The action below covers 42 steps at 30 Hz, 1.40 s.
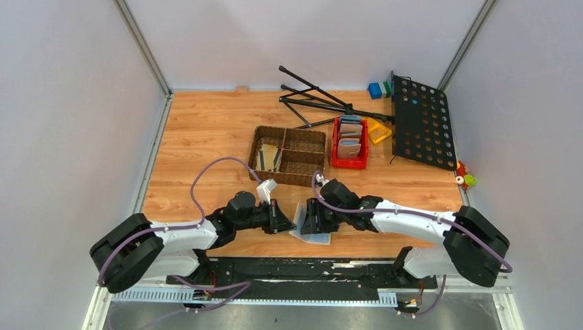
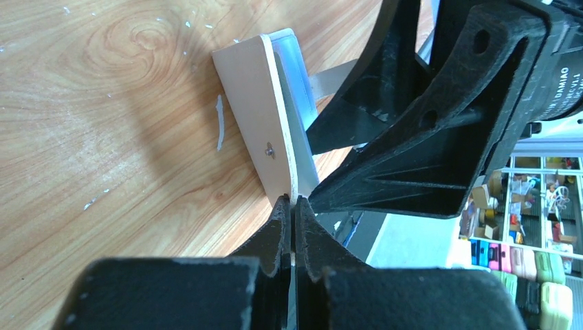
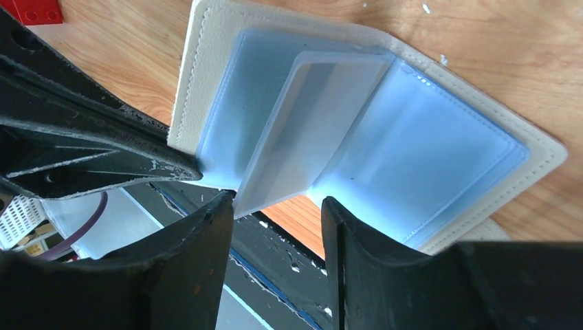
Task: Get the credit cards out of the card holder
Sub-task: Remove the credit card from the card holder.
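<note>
The card holder (image 3: pixel 206 62) lies open near the table's front edge, its beige cover around pale blue-grey pockets. My left gripper (image 2: pixel 292 203) is shut on the edge of its beige cover (image 2: pixel 258 117), which it holds tilted up off the wood. My right gripper (image 3: pixel 275 206) is open at the pockets. A middle pocket leaf (image 3: pixel 309 130) points down between its fingers, with one corner against the left finger (image 3: pixel 206 234). I cannot tell whether that whitish leaf holds a card. Some credit cards (image 1: pixel 269 158) lie in the woven basket (image 1: pixel 302 176).
Just right of the basket stands a red bin (image 1: pixel 349 162) holding other wallets. A black folded music stand (image 1: pixel 419 120) lies at the back right, with a yellow piece (image 1: pixel 377 129) and small blocks (image 1: pixel 379 89) near it. The black base rail (image 1: pixel 289 268) runs along the near edge.
</note>
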### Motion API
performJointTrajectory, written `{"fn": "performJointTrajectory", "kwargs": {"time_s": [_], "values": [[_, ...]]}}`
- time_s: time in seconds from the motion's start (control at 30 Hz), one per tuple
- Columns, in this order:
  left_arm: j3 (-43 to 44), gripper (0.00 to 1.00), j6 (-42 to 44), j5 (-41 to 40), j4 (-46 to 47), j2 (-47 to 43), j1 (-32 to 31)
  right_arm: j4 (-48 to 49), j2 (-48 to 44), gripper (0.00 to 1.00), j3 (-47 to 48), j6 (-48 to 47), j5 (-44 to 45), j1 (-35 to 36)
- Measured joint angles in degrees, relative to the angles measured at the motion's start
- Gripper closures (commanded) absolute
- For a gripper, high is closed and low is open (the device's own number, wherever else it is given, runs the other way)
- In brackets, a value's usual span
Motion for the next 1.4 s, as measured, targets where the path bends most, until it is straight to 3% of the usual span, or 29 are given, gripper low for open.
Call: {"fn": "performJointTrajectory", "kwargs": {"time_s": [0.1,0.37,0.63,0.7,0.8,0.93,1.07,1.4], "values": [[0.0,1.00,0.1,-0.1,0.0,0.0,0.0,-1.4,-1.8,0.55,0.0,0.0,1.1,0.1],[0.0,1.00,0.1,0.0,0.0,-0.1,0.0,-2.8,-3.5,0.76,-0.9,0.5,3.6,-0.1],[0.0,1.00,0.1,0.0,0.0,-0.1,0.0,-2.7,-5.9,0.83,-5.3,2.0,3.3,-1.3],[0.0,0.89,0.1,0.0,0.0,-0.1,0.0,-2.0,-6.6,0.87,-6.3,2.4,2.6,-1.9],[0.0,0.63,0.2,0.0,-0.1,-0.1,0.0,0.0,-7.0,0.91,-7.9,3.0,1.0,-3.2],[0.7,0.45,0.1,0.3,-0.6,1.3,0.0,2.6,-7.0,0.97,-9.3,3.9,-0.9,-4.1],[1.7,0.40,0.1,0.5,-1.1,4.5,0.0,4.0,-7.1,1.00,-9.3,4.1,-1.7,-4.2],[2.3,0.39,0.0,1.8,-0.7,8.6,0.0,4.6,-7.2,1.00,-9.6,4.1,-2.1,-4.3]]}}
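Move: The clear card sleeve standing up from the open card holder has its middle about 4 cm ahead of my open right fingers, 1 cm to their left and 1 cm lower. From there, the left cover is some 3 cm ahead and 4 cm left; the flat right-hand page is 3 cm ahead, 4 cm right and 4 cm down; and the wicker basket is about 23 cm ahead and 5 cm left. From my left hand, which pinches the cover's edge, the cover's middle is 4 cm straight ahead and the sleeve's is 3 cm ahead and 3 cm right, both about 3 cm lower. I lift my right hand slightly, then sweep it right over 3 cm and down while closing, ease back left about 1 cm, and pinch the near edge of the standing sleeve. My left hand keeps hold of the cover until then, opens to let go, and sinks about 3 cm with its fingers astride the cover's edge. ##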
